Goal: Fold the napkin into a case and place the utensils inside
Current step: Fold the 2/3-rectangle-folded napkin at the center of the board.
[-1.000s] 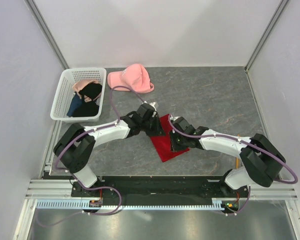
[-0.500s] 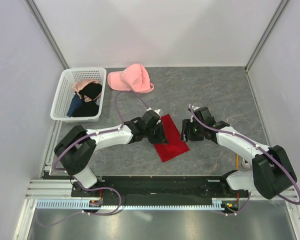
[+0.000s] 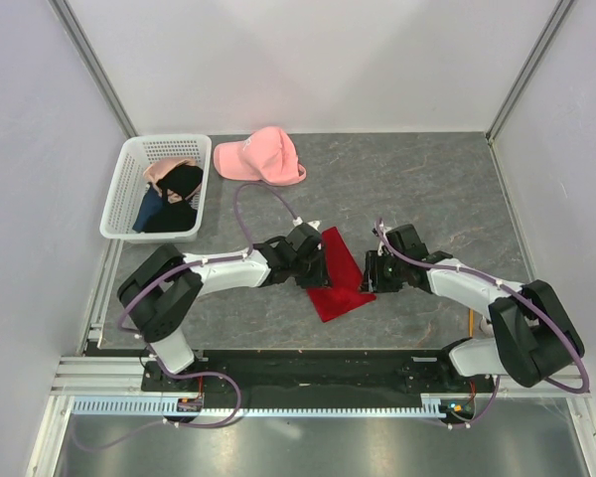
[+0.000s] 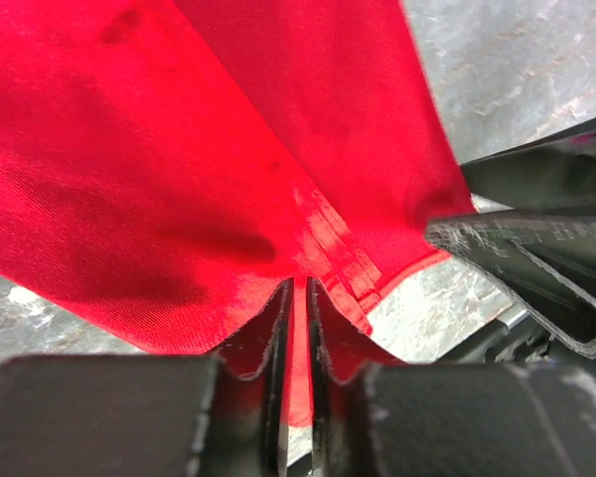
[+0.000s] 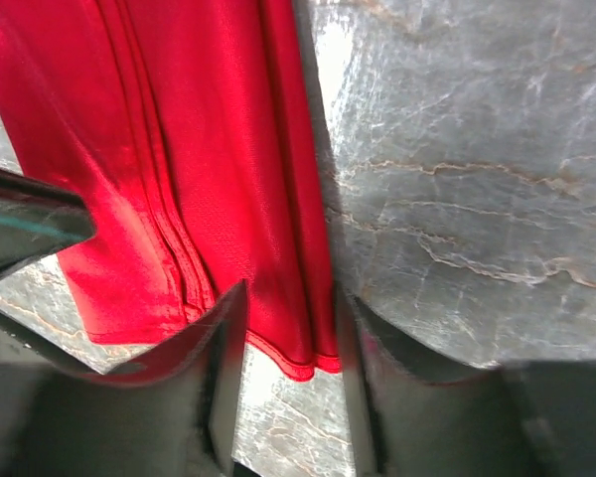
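Note:
The red napkin lies folded into a long layered strip on the grey table, slanting from upper left to lower right. My left gripper is at the strip's left edge. In the left wrist view its jaws are nearly shut just above the napkin, holding nothing. My right gripper is at the strip's right edge. In the right wrist view it stands open, straddling the napkin's hemmed corner without pinching it. One thin orange utensil shows beside the right arm, partly hidden.
A white basket holding dark garments stands at the back left, with a pink cap beside it. Pale walls enclose the table on three sides. Bare grey tabletop lies behind and to the right of the napkin.
The right gripper opened, pulled off the napkin to the right, then came back to its right edge. The left gripper shifted slightly toward the near side and came down toward the cloth.

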Action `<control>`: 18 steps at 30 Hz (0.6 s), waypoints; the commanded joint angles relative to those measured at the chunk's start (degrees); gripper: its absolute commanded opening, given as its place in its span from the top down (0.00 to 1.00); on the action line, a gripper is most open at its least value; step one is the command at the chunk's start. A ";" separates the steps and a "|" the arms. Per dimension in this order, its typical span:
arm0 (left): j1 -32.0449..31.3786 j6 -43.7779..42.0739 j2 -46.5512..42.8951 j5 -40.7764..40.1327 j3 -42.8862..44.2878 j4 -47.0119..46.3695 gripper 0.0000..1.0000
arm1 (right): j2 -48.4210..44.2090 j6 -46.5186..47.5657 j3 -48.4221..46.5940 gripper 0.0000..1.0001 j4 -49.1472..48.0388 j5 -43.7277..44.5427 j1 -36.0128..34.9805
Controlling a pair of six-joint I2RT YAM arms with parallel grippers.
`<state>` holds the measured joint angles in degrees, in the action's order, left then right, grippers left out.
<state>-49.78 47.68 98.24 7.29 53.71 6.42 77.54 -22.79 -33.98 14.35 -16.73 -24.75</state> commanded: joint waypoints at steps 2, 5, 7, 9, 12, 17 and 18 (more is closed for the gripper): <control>-2.95 -4.34 -6.03 -6.04 -0.54 -1.67 0.74 | -2.73 -2.87 2.16 0.64 -3.54 -4.09 0.06; -5.24 -6.28 -7.18 -9.20 -1.15 -1.49 0.69 | -4.32 -5.94 2.86 0.73 -4.24 -6.72 -0.12; -6.82 -6.90 -7.97 -10.97 -1.94 -1.49 0.67 | -5.11 -8.23 4.08 0.75 -5.82 -8.57 -0.29; -8.39 -8.13 -9.02 -13.61 -2.64 -1.49 0.66 | -6.34 -13.13 5.32 0.78 -9.14 -10.95 -0.99; -10.68 -9.53 -10.61 -16.69 -3.87 -1.32 0.64 | -6.79 -20.33 8.04 0.80 -13.90 -12.80 -3.89; -13.15 -9.54 -14.91 -21.87 -6.34 -0.53 0.60 | -6.52 -25.73 10.95 0.79 -21.55 -13.50 -9.26; -13.85 -9.54 -15.79 -22.49 -6.43 -0.09 0.58 | -6.61 -25.90 11.12 0.78 -21.56 -14.11 -9.26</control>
<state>-61.73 40.84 87.20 -8.29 48.25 6.33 71.61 -42.59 -23.90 -0.01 -27.83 -32.73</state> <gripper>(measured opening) 0.395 0.210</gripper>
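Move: The napkin's near-right corner lies almost under the open right fingers, about 2 cm back, 1 cm to their right and some 2 cm below. From the right hand, the napkin's middle is roughly 4 cm ahead and 9 cm left, and its near-left corner some 8 cm back and 11 cm left. From the left hand, the near-right corner is about 12 cm right and 3 cm back, and the napkin's middle 3 cm ahead and 2 cm right. The napkin's right folded edge, close to its near-right corner, is pinched by the closing right fingers and then drawn left and back, about 8 cm in all and nearly 2 cm up, while that hand tilts over some 20 degrees. The left hand lifts off the cloth about 3 cm, draws back 4 cm towards the near edge and opens its fingers. ##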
